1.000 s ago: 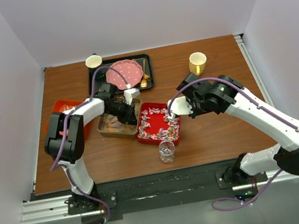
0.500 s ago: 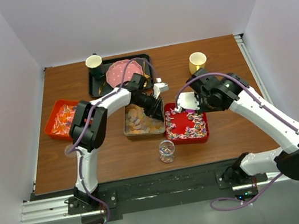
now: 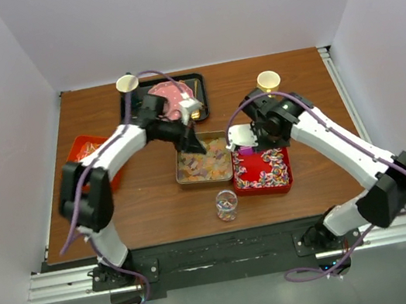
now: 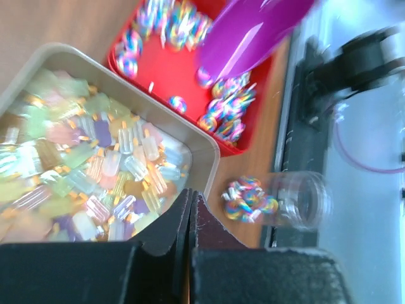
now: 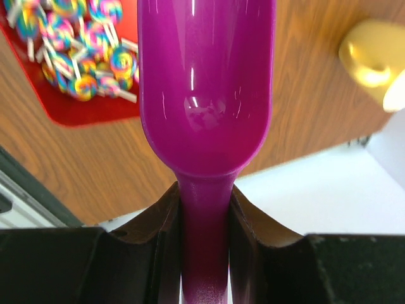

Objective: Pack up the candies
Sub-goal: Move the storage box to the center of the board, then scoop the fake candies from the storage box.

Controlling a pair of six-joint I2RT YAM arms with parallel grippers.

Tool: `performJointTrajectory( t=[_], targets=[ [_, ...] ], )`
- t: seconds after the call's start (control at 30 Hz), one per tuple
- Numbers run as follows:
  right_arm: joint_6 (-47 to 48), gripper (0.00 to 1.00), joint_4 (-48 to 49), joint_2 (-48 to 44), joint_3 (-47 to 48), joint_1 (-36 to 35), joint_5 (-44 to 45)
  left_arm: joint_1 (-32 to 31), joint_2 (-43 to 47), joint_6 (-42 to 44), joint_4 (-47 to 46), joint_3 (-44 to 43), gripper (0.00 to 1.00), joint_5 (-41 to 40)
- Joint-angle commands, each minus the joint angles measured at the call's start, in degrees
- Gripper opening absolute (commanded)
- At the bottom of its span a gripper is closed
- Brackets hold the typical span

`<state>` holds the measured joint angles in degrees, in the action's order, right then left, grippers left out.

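Pastel gummy candies fill a metal tin [image 3: 203, 161] [image 4: 82, 171] at mid table. Swirled candies lie in the red tray [image 3: 263, 171] [image 4: 166, 75] [image 5: 88, 107] right beside it, and a few sit in the small glass jar [image 3: 226, 204] [image 4: 281, 204] in front. Orange candies are in the orange tray [image 3: 85, 151] at the left, partly hidden by my left arm. My left gripper [image 3: 191, 142] [image 4: 190, 195] is shut and empty over the tin's far left edge. My right gripper [image 3: 251, 137] [image 5: 205, 202] is shut on the handle of the empty purple scoop [image 3: 244, 148] [image 5: 205, 82] [image 4: 253, 31] above the red tray's far edge.
At the back, a black tray [image 3: 197, 82] holds a pink dotted plate [image 3: 165, 95] and a gold spoon. One paper cup [image 3: 126, 83] stands at its left corner, and a yellow cup [image 3: 267, 80] [image 5: 373, 57] stands behind my right arm.
The tin and red tray have slid to the right, now side by side behind the jar. My left gripper has closed and swung right with them. The right gripper with the scoop moved down.
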<state>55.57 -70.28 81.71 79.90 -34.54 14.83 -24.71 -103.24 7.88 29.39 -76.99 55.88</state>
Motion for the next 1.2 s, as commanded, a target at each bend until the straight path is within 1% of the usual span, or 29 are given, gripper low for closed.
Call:
performJointTrajectory(
  t=[0.0,0.03,0.07,0.1,0.13,0.17,0.37,0.4,0.47,0.6,0.63,0.67,0.7,0.73,0.77,0.8,0.83,0.87,0.9,0.93,0.97,1.0,1.03,1.07,1.1,1.13,1.17],
  targets=[
    [1.03,0.00,3.05,4.59,8.24,-0.17,-6.55,3.61,7.35,-4.96,-7.05,5.26,0.00,13.45],
    [0.94,0.00,2.70,5.47,9.39,-0.26,-8.57,3.62,7.87,-6.20,-9.76,6.40,0.00,16.69],
    [1.20,0.00,2.61,6.78,11.05,-1.04,-9.20,3.62,8.05,-7.43,-11.53,7.02,0.00,18.11],
    [1.64,0.00,2.61,7.14,11.50,-1.57,-9.73,3.62,8.06,-11.79,-13.46,7.55,0.00,19.17],
    [2.08,0.00,3.39,7.41,11.86,-2.19,-9.99,3.62,7.79,-12.97,-16.18,8.08,0.00,19.79],
    [2.17,0.00,3.66,8.10,12.64,-2.80,-10.52,3.62,7.62,-13.67,-16.46,8.00,0.00,19.45],
    [3.58,0.00,1.38,9.43,17.30,-9.65,-14.65,3.62,4.54,-13.77,-16.64,7.21,0.00,16.72],
    [3.84,0.00,1.11,9.08,17.83,-10.36,-16.92,3.62,4.37,-13.59,-16.64,7.21,0.00,16.37],
    [3.15,0.00,1.28,8.64,19.15,-11.85,-18.78,3.70,3.92,-12.63,-15.59,7.29,0.00,15.67],
    [-0.37,0.00,1.20,9.26,22.75,-11.95,-22.90,3.88,4.71,-10.87,-14.45,9.31,0.00,14.35],
    [-0.46,0.00,1.55,8.99,22.93,-11.95,-23.09,4.84,5.50,-10.61,-13.14,9.84,0.00,12.61],
    [-0.46,0.00,1.90,8.73,22.67,-11.95,-22.83,5.54,6.29,-10.17,-12.43,10.45,0.03,11.11],
    [0.67,0.00,1.90,8.47,22.41,-11.86,-21.52,6.51,7.34,-10.08,-11.64,12.20,0.09,9.09],
    [1.81,0.00,1.64,8.20,21.36,-11.69,-20.73,8.95,10.14,-10.16,-11.02,13.69,0.14,5.25],
    [3.04,0.00,1.29,8.11,20.39,-11.16,-19.94,10.37,11.99,-10.51,-11.02,15.28,0.25,3.12],
    [5.84,0.00,0.85,8.03,19.60,-10.72,-18.97,11.78,14.10,-10.78,-11.37,19.38,0.30,0.49],
    [7.34,0.00,0.67,8.55,18.38,-10.11,-17.92,13.96,18.73,-10.87,-12.76,21.77,0.35,-2.85],
    [8.75,0.00,0.24,9.07,18.10,-9.06,-17.04,14.68,21.21,-9.82,-13.04,23.97,0.43,-4.27],
    [11.29,0.00,-0.55,9.77,18.19,-8.70,-16.24,14.69,23.59,-8.94,-13.04,27.73,0.48,-6.37],
    [12.36,0.00,-0.82,10.83,19.06,-8.26,-14.93,14.69,28.40,-8.67,-14.17,29.86,0.53,-10.22],
    [13.24,0.00,-1.08,13.10,20.11,-7.56,-14.83,14.69,30.80,-9.63,-15.31,31.88,0.66,-12.61],
    [15.16,0.00,-2.30,14.60,21.34,-7.55,-13.44,14.69,33.17,-9.38,-16.54,36.25,0.70,-13.77],
    [16.14,0.00,-3.01,16.18,24.48,-7.29,-12.47,14.60,36.93,-8.94,-19.51,38.39,0.72,-13.34],
    [17.02,0.00,-3.28,19.24,25.99,-7.29,-10.72,14.34,38.54,-8.33,-20.59,40.41,0.73,-13.95],
    [18.85,0.00,-4.24,20.75,27.66,-7.38,-9.74,14.16,39.77,-9.45,-21.38,43.13,0.73,-15.95],
    [19.83,0.00,-4.95,22.25,30.99,-7.29,-8.78,14.08,41.44,-10.68,-24.26,44.63,0.73,-17.71],
    [20.97,0.00,-5.82,25.31,32.59,-7.38,-6.50,13.55,41.72,-11.13,-24.98,45.43,0.72,-18.34]
  ],
)
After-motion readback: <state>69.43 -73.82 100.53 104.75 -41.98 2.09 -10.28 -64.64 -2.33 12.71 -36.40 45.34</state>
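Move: The beige storage box with the clear candies lies directly under the left hand, its middle about 11 cm below the closed fingers. The jar stands some 16 cm back and 5 cm to the right of that hand. From the right hand, which holds the purple scoop, the storage box is about 22 cm left, 2 cm ahead and 16 cm down; the red box is 4 cm left, 6 cm back and 17 cm down. Fingers still gripping the purple scoop, the right hand swings left some 13 cm towards the storage box, turning about 25 degrees counter-clockwise, pauses, then eases forward. The left hand, touching nothing, rises about 6 cm and hovers shut, then swings left and back clear of the box, sinking, turning counter-clockwise and opening wide. ##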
